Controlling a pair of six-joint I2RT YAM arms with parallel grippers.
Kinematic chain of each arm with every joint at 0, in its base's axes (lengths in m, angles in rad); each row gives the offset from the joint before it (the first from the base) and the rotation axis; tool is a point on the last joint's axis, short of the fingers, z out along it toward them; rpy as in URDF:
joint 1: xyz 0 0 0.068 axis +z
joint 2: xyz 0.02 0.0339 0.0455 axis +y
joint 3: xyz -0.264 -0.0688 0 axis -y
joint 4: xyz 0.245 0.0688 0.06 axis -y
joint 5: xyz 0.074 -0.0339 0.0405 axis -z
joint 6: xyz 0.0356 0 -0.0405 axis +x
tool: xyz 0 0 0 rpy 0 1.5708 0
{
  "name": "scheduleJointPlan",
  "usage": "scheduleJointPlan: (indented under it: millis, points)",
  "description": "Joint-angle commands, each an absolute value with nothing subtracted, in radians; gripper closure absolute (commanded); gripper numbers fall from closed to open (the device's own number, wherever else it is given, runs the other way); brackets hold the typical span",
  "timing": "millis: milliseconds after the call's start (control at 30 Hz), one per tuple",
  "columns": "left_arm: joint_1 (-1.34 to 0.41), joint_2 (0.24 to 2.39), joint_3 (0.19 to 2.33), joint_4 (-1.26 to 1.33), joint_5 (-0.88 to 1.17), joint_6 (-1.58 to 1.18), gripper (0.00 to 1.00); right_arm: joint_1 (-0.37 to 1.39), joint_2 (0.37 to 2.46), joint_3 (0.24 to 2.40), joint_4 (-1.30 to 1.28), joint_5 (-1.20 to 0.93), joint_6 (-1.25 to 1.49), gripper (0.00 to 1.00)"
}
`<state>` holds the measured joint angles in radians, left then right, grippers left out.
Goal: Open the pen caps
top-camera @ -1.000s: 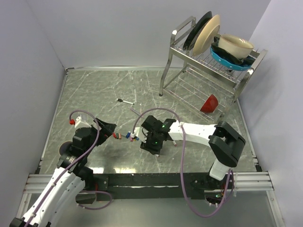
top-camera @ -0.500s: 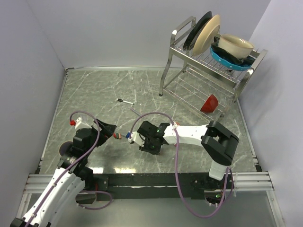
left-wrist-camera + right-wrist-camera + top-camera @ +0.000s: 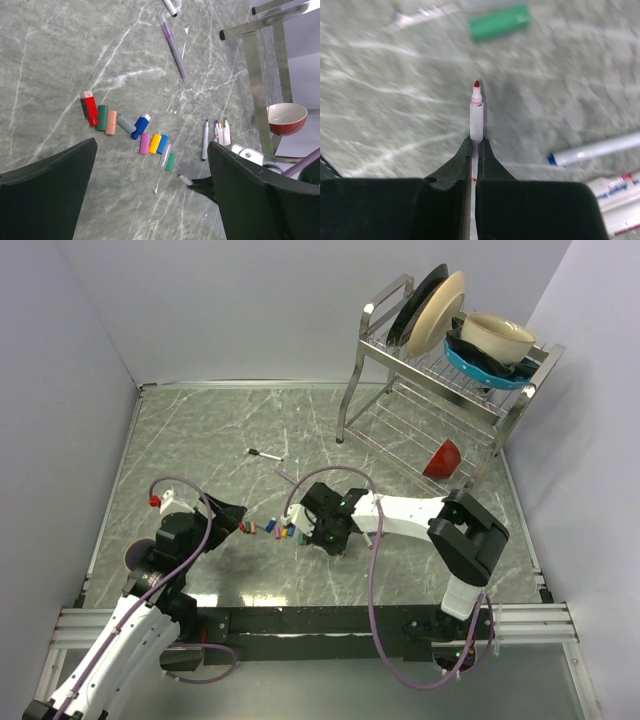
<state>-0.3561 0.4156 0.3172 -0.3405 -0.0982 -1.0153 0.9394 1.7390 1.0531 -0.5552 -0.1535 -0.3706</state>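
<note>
Several loose pen caps (image 3: 144,143) in red, green, salmon, grey, blue, pink and yellow lie in a crooked row on the marble table; from above they show as a short line of pen caps (image 3: 270,529) between the arms. My right gripper (image 3: 475,142) is shut on a white pen (image 3: 476,115) whose bare red tip points toward a green cap (image 3: 500,22). That pen (image 3: 184,179) hangs just above the table in the left wrist view. My left gripper (image 3: 152,146) hovers open over the row, holding nothing.
Uncapped pens (image 3: 217,132) lie to the right of the caps, and a purple pen (image 3: 175,47) and a black-capped pen (image 3: 265,455) lie farther back. A dish rack (image 3: 440,370) with plates and bowls stands at the back right, a red bowl (image 3: 443,457) on its lower shelf.
My right gripper's jaws have closed onto the white pen and the wrist has shifted near the caps' right end. The left arm has barely moved.
</note>
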Motion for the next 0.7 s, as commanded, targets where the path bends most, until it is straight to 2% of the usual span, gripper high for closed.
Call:
scheduleJointPlan:
  millis: [0, 333, 667]
  points:
    - [-0.353, 0.405, 0.301, -0.298, -0.077, -1.019, 0.02, 0.868, 1.655, 1.046, -0.607, -0.202, -0.399, 1.00]
    - [-0.353, 0.428, 0.290, -0.262, -0.054, -1.023, 0.02, 0.714, 1.569, 1.035, -0.554, -0.235, -0.324, 1.00]
    - [-0.353, 0.552, 0.248, -0.094, 0.051, -1.012, 0.01, 0.677, 1.638, 1.040, -0.496, -0.103, -0.192, 1.00]
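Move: The right hand holds the uncapped red-tipped marker low over the table. The row of uncapped markers it is carried to lies about 8 cm ahead and 10 cm to its right, practically level. The lone white marker lies some 8 cm ahead and 2 cm right, while the green cap sits about 8 cm left and 1 cm ahead. From the left hand the row is roughly 37 cm right, 3 cm ahead and 12 cm below. Forward and to the right, the right hand carries the red-tipped marker about 8 cm away from the green cap towards the row of uncapped markers, rising some 3.5 cm off the table and turning about 20 degrees clockwise, fingers still shut on the barrel. The left hand, wide open and empty, sinks about 2.5 cm and drifts slightly right late on. ##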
